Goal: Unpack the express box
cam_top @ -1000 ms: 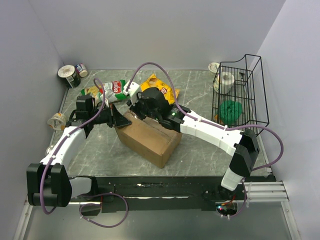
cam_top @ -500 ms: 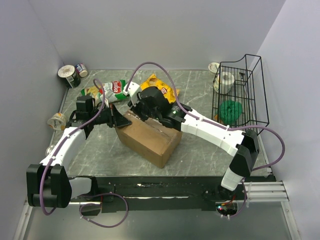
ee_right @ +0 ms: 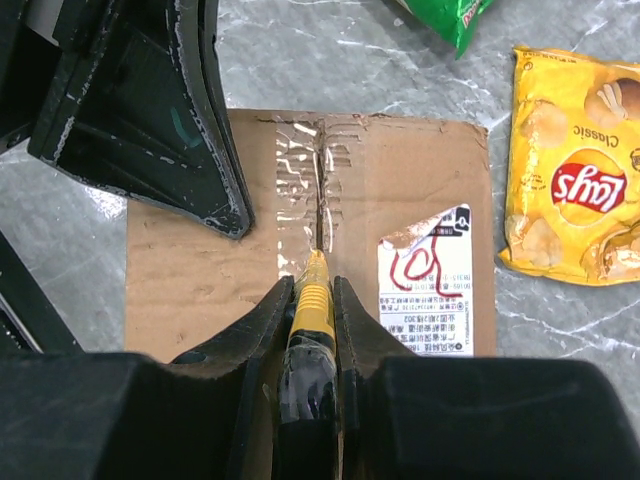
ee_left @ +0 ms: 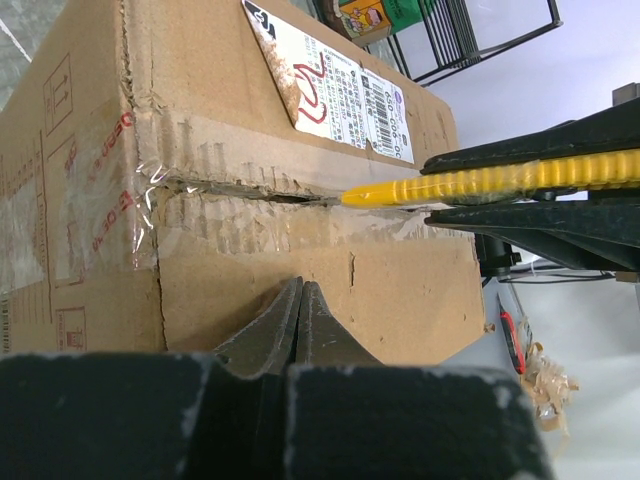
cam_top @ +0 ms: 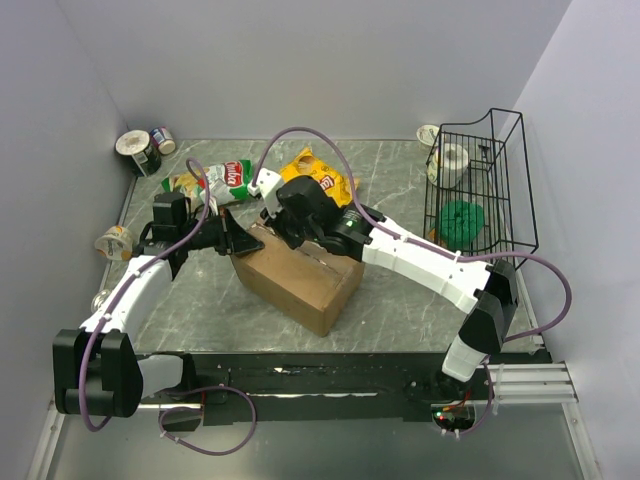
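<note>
The brown express box (cam_top: 300,275) lies in the middle of the table, with its white label (ee_right: 428,285) facing up. My right gripper (ee_right: 312,282) is shut on a yellow utility knife (ee_right: 313,300). The knife's tip rests in the taped top seam (ee_right: 320,200), which shows a dark slit from the tip to the box's far edge. My left gripper (ee_left: 300,288) is shut and empty, its tips pressed against the box's top beside the seam. From that side the knife (ee_left: 470,182) reaches in from the right.
A yellow Lay's bag (cam_top: 322,176) and a green-red snack bag (cam_top: 222,180) lie behind the box. Cans (cam_top: 140,150) stand at the back left and a cup (cam_top: 114,241) sits by the left wall. A black wire basket (cam_top: 485,180) at the right holds a green item (cam_top: 460,218).
My right wrist with the knife has shifted slightly over the box top. The left arm and the box have stayed where they were.
</note>
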Robot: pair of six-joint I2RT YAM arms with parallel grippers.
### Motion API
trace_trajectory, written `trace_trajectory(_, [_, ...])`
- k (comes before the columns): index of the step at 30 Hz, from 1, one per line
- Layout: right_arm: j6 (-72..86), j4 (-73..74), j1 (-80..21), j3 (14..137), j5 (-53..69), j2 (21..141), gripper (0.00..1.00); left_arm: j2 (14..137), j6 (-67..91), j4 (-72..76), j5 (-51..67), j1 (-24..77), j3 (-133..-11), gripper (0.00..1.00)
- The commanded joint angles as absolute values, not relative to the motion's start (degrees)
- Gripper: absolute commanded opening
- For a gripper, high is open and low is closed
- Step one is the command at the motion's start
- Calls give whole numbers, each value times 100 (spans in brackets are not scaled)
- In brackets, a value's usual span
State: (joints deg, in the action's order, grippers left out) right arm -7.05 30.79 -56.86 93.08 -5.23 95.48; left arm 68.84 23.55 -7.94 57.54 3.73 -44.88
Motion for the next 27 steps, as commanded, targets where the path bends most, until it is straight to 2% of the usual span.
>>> trace_trajectory(1, [-580,3602,-5757,9633,-659,9281,0,7031,2153,-1028,4878,369,-4236,1])
trace_trajectory(27, [-387,4799,-5713,8526,-660,7858,0,7101,1986,-1187,4509,369,-4219,1])
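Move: On the box top, the right hand grips the yellow knife, its blade already in the taped seam. The near-right end of the box seam lies about 8 cm back, 11 cm right and 3 cm below that hand. From the same hand, the Lay's bag is some 18 cm ahead and 4 cm right, the green chip bag roughly 17 cm ahead and 12 cm left, both low on the table. From the left hand, that seam end is about 18 cm right and 8 cm back. Drawing the knife rightward and back along the taped seam, the right hand pulls the blade about 9 cm towards the box's near-right end, slow at first, then at a steady pace, with only a slight wrist tilt and its grip kept. The left hand stays put, its shut fingertips still resting on the box top beside the seam to steady it. ##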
